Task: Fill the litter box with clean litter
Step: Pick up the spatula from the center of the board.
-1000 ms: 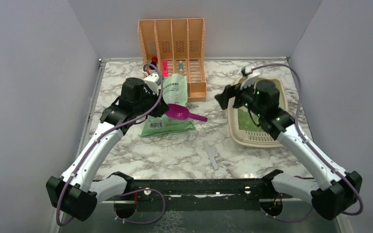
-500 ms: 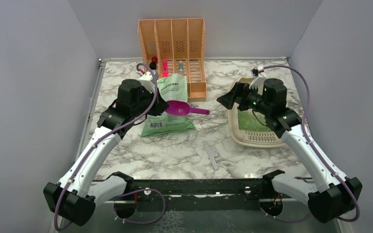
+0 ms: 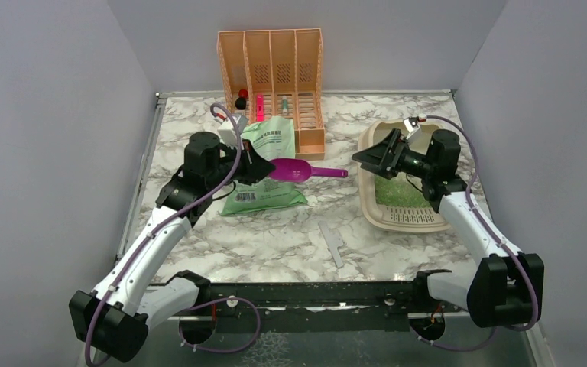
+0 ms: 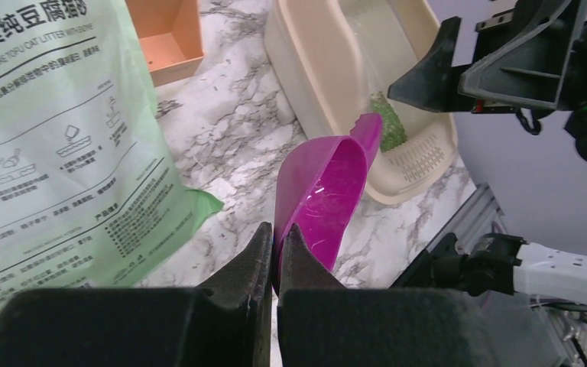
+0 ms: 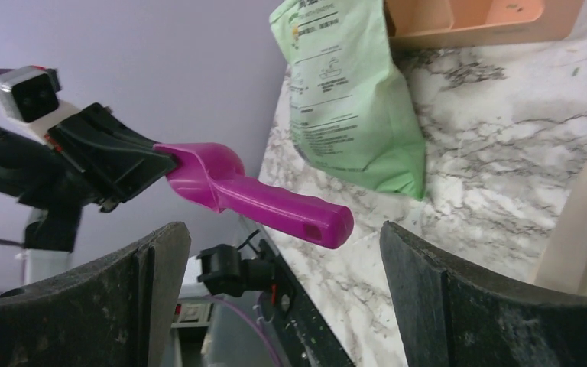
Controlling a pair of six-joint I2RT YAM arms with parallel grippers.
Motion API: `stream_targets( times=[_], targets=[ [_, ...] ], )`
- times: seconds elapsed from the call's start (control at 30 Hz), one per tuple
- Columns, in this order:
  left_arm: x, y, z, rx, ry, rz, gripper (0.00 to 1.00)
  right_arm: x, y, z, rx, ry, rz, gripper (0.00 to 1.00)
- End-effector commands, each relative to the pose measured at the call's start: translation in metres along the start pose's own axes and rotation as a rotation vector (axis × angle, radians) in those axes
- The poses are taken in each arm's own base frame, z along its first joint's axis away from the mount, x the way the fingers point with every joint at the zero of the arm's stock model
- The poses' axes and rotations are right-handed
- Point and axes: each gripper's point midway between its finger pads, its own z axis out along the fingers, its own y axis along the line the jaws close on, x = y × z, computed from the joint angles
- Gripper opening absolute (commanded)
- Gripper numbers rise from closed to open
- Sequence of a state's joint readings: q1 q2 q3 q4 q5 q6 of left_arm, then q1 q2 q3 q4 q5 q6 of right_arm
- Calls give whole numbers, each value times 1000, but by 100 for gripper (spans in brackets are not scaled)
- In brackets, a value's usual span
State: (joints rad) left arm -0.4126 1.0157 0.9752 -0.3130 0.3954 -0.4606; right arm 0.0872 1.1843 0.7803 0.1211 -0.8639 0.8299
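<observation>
The beige litter box [image 3: 403, 221] lies at the right of the table, with a patch of green clean litter [image 3: 391, 191] on its floor. The left wrist view also shows the litter box [image 4: 306, 76] and the litter [image 4: 388, 130]. My left gripper [image 3: 258, 167] is shut on the bowl rim of a magenta scoop [image 3: 294, 170], held above the table with its handle pointing right. In the left wrist view the scoop [image 4: 329, 191] has no granules in its bowl. My right gripper [image 3: 367, 157] stands open over the box's left rim. It faces the handle end of the scoop [image 5: 275, 206], which lies short of its fingers.
A pale green printed bag [image 3: 264, 180] lies under and behind the scoop. The peach file organizer [image 3: 271, 69] stands at the back with small items in it. A flat grey piece [image 3: 332, 243] lies on the marble near the front.
My left arm has carried the scoop to the right, so its handle now reaches further toward the litter box. The right arm has turned, its gripper now facing the handle.
</observation>
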Motion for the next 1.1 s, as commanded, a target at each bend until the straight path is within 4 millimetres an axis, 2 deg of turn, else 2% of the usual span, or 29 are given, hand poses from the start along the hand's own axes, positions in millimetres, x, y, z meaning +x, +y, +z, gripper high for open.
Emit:
stream_targets(
  times=[0.0, 0.13, 0.33, 0.53, 0.93, 1.07],
  targets=[
    [-19, -34, -7, 169, -98, -32, 0, 8, 30, -12, -195, 77, -8, 98],
    [-18, -48, -6, 262, -102, -65, 0, 13, 39, -15, -262, 114, 0, 98],
    [-27, -63, -14, 334, -144, -50, 0, 17, 48, -19, -328, 148, 21, 93],
    [-29, -72, -17, 384, -147, -36, 0, 19, 66, -27, -399, 181, 0, 84],
    [-34, -73, -16, 393, -170, -36, 0, 19, 84, -34, -432, 232, 4, 62],
    [-35, -74, -15, 398, -168, -39, 0, 19, 90, -31, -454, 241, -7, 56]
  ],
)
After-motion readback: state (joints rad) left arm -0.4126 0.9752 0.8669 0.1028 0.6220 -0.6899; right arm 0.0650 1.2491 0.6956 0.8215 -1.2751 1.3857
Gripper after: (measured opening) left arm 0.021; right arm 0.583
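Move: Roughly 9 cm to the right hand's left and 4 cm lower lies the middle of the spatula handle, only about 1 cm farther back. The litter box stands some 13 cm to that hand's right, 3 cm farther out and 18 cm below. From the left hand, which keeps the spatula by its scoop tip, the right gripper is about 21 cm right, 3 cm ahead and 2 cm lower; the litter bag is some 6 cm ahead, 2 cm left and 19 cm down. Swinging the handle up to the open right gripper, the left hand keeps its pinch on the scoop tip, rises about 6 cm while going some 3 cm right and 2 cm back, and tilts its fingertips upward. The right hand draws back and rises about 6 cm each, edging left and turning counter-clockwise with its tips lifting, to take the handle end between its fingers, which close to a little over half open. ##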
